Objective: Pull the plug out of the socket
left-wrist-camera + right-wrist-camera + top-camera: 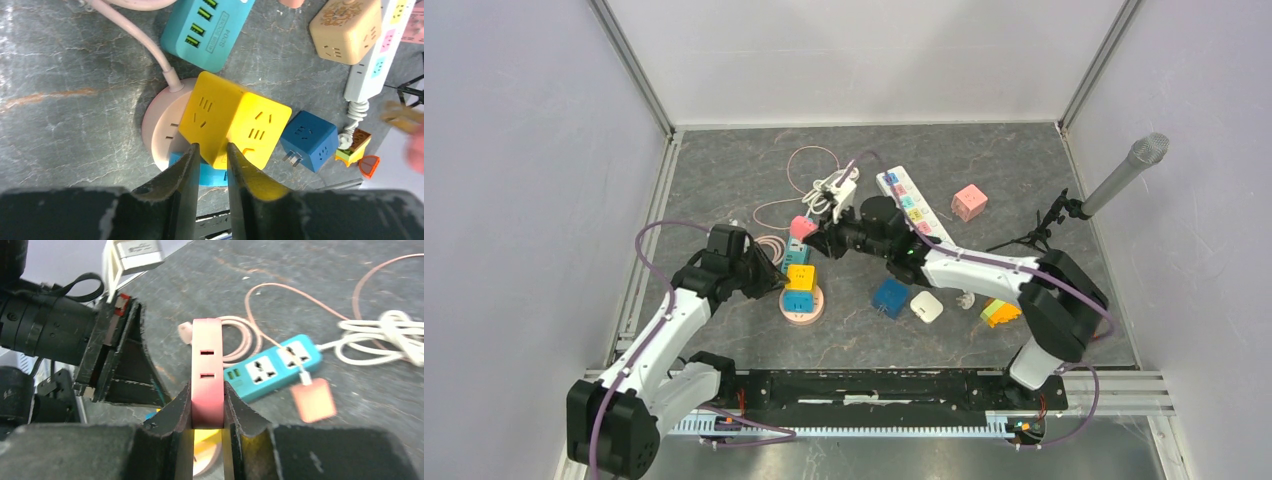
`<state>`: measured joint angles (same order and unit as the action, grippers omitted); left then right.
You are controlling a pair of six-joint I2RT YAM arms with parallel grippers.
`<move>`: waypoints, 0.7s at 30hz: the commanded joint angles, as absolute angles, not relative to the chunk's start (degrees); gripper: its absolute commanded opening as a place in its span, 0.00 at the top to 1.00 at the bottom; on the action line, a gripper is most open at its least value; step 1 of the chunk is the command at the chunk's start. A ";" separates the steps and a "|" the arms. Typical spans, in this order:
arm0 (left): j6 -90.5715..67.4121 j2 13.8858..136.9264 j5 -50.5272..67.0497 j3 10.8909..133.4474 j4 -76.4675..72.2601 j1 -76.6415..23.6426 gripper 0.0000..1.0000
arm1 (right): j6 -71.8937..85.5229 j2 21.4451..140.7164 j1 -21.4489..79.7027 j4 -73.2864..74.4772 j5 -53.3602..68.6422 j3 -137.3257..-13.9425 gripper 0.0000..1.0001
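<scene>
The round pink socket (802, 314) (159, 125) lies on the table with a yellow cube plug (235, 125) (801, 277) and a light blue one (798, 300) standing in it. A pink plug (207, 370) (802, 227) hangs in the air above the socket, and my right gripper (207, 390) (819, 236) is shut on its two flat sides. My left gripper (211, 146) (771, 282) sits at the yellow cube's near corner, jaws a narrow gap apart. Whether they squeeze that corner is unclear.
A teal power strip (205, 30) (272, 367) lies just beyond the socket. A dark blue cube (307, 140) (890, 297), a white adapter (926, 306), a white power strip (914, 205), coiled cables (819, 185) and a microphone stand (1114, 180) lie to the right.
</scene>
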<state>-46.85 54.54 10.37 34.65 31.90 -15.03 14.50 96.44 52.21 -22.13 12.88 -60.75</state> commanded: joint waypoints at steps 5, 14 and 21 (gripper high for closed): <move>-43.33 56.56 8.89 44.55 35.43 -15.33 0.51 | 14.59 85.27 49.65 -16.97 -1.73 -52.37 1.00; -38.91 56.42 5.09 50.09 37.00 -15.24 0.31 | 15.47 85.90 48.48 -12.96 3.88 -45.97 1.00; -38.49 51.20 -2.36 48.58 40.07 -15.21 0.01 | 17.22 94.48 47.51 -13.05 14.86 -49.14 0.96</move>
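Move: The pink plug is already in my right hand. The bare table I take it to lies about 9 cm right, 2 cm back and 17 cm below; the blue cube is about 15 cm right and 2 back, the beige plug some 12 ahead and 9 right. The stacked yellow plug is 4 cm back, 3 left and 10 lower. For my left hand the yellow plug is just 2 cm ahead, 3 right and 2 below, with the teal strip 13 ahead, 4 right. I swing the pink plug rightward away from the yellow plug, rising slightly at first, then sinking steeply towards the bare table by the blue cube: about 9 cm right and 10 cm down overall, fingertips dipping, grip kept. Meanwhile my left hand backs off the yellow plug, going up about 7 cm and a little forward while its fingers spread nearly fully. ##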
